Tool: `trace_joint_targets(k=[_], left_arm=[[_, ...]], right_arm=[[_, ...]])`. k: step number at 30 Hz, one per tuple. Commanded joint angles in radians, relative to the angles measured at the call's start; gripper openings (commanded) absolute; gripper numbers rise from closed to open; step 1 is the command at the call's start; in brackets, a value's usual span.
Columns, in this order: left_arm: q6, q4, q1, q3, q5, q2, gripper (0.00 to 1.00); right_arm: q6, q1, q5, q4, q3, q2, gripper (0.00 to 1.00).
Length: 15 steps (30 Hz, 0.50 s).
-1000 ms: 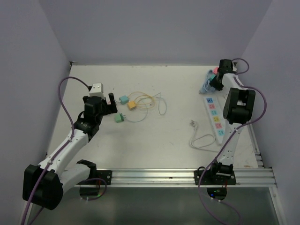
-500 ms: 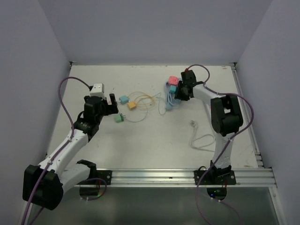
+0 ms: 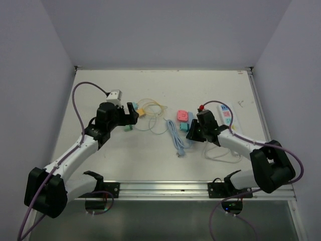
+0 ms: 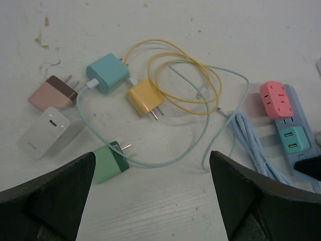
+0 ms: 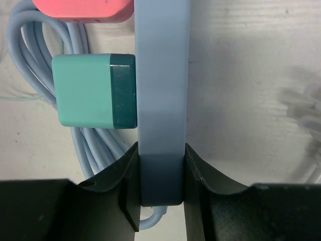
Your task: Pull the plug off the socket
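Observation:
A light blue socket strip (image 5: 161, 75) carries a teal plug (image 5: 93, 90) and a pink plug (image 5: 83, 10) on its side. My right gripper (image 5: 161, 175) is shut on the strip's cable end, jaws pressed against both of its faces. From above, the right gripper (image 3: 193, 131) holds the strip mid-table, with the pink plug (image 3: 182, 116) and the teal plug (image 3: 184, 127) facing left. My left gripper (image 3: 131, 113) hovers open over loose chargers, to the left of the strip (image 4: 301, 125). In its view the pink plug (image 4: 276, 99) and the teal plug (image 4: 292, 139) sit at the right edge.
Loose chargers lie below the left gripper (image 4: 153, 201): cyan (image 4: 107, 73), yellow (image 4: 144, 98), brown-pink (image 4: 52, 93), white (image 4: 47, 131), green (image 4: 110, 161), with a yellow cable (image 4: 185, 75). The strip's blue cord (image 3: 176, 138) trails forward. A white power strip (image 3: 226, 114) and white cord (image 3: 220, 152) lie right.
The right arm has carried the blue strip with its plugs from the far right corner to mid-table. The left gripper has shifted right and slightly forward, staying open.

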Motion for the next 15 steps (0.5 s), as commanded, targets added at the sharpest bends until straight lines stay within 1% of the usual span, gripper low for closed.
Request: trace_joint_targets(k=[1, 2, 5, 11, 15], left_arm=[[-0.133, 0.053, -0.026, 0.080, 0.128, 0.040, 0.99], [-0.155, 0.068, -0.033, 0.106, 0.158, 0.053, 0.99], [-0.236, 0.108, -0.079, 0.161, 0.184, 0.118, 0.99], [-0.378, 0.081, -0.214, 0.321, 0.188, 0.273, 0.99], [-0.462, 0.082, -0.287, 0.367, 0.166, 0.382, 0.97]], right_arm=[[0.071, -0.008, -0.026, 0.154, -0.064, -0.102, 0.00], [0.071, -0.008, -0.042, 0.164, -0.086, -0.125, 0.00], [0.055, -0.008, -0.080, 0.184, -0.113, -0.163, 0.00], [0.031, -0.008, -0.125, 0.220, -0.124, -0.212, 0.00], [0.041, -0.008, -0.148, 0.237, -0.126, -0.209, 0.00]])
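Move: The pink plug, at the far end of the light-blue socket strip, is about 26 cm to the right of the left hand, some 5 cm ahead and 8 cm below. The teal plug sits next to it on the strip, roughly 27 cm right of that hand, level ahead and 10 cm below. From the right hand, which already holds the strip, the pink plug is about 10 cm ahead, 4 cm left and 4 cm higher. The light-blue strip stays pinched near its close end in the right hand, which lifts it about 2.5 cm, easing slightly back and tilting a little. Towards the strip's plugs the wide-open left hand sweeps some 16 cm right, level at first and then climbing about 4.5 cm, its wrist rolling left side down and turning clockwise. ##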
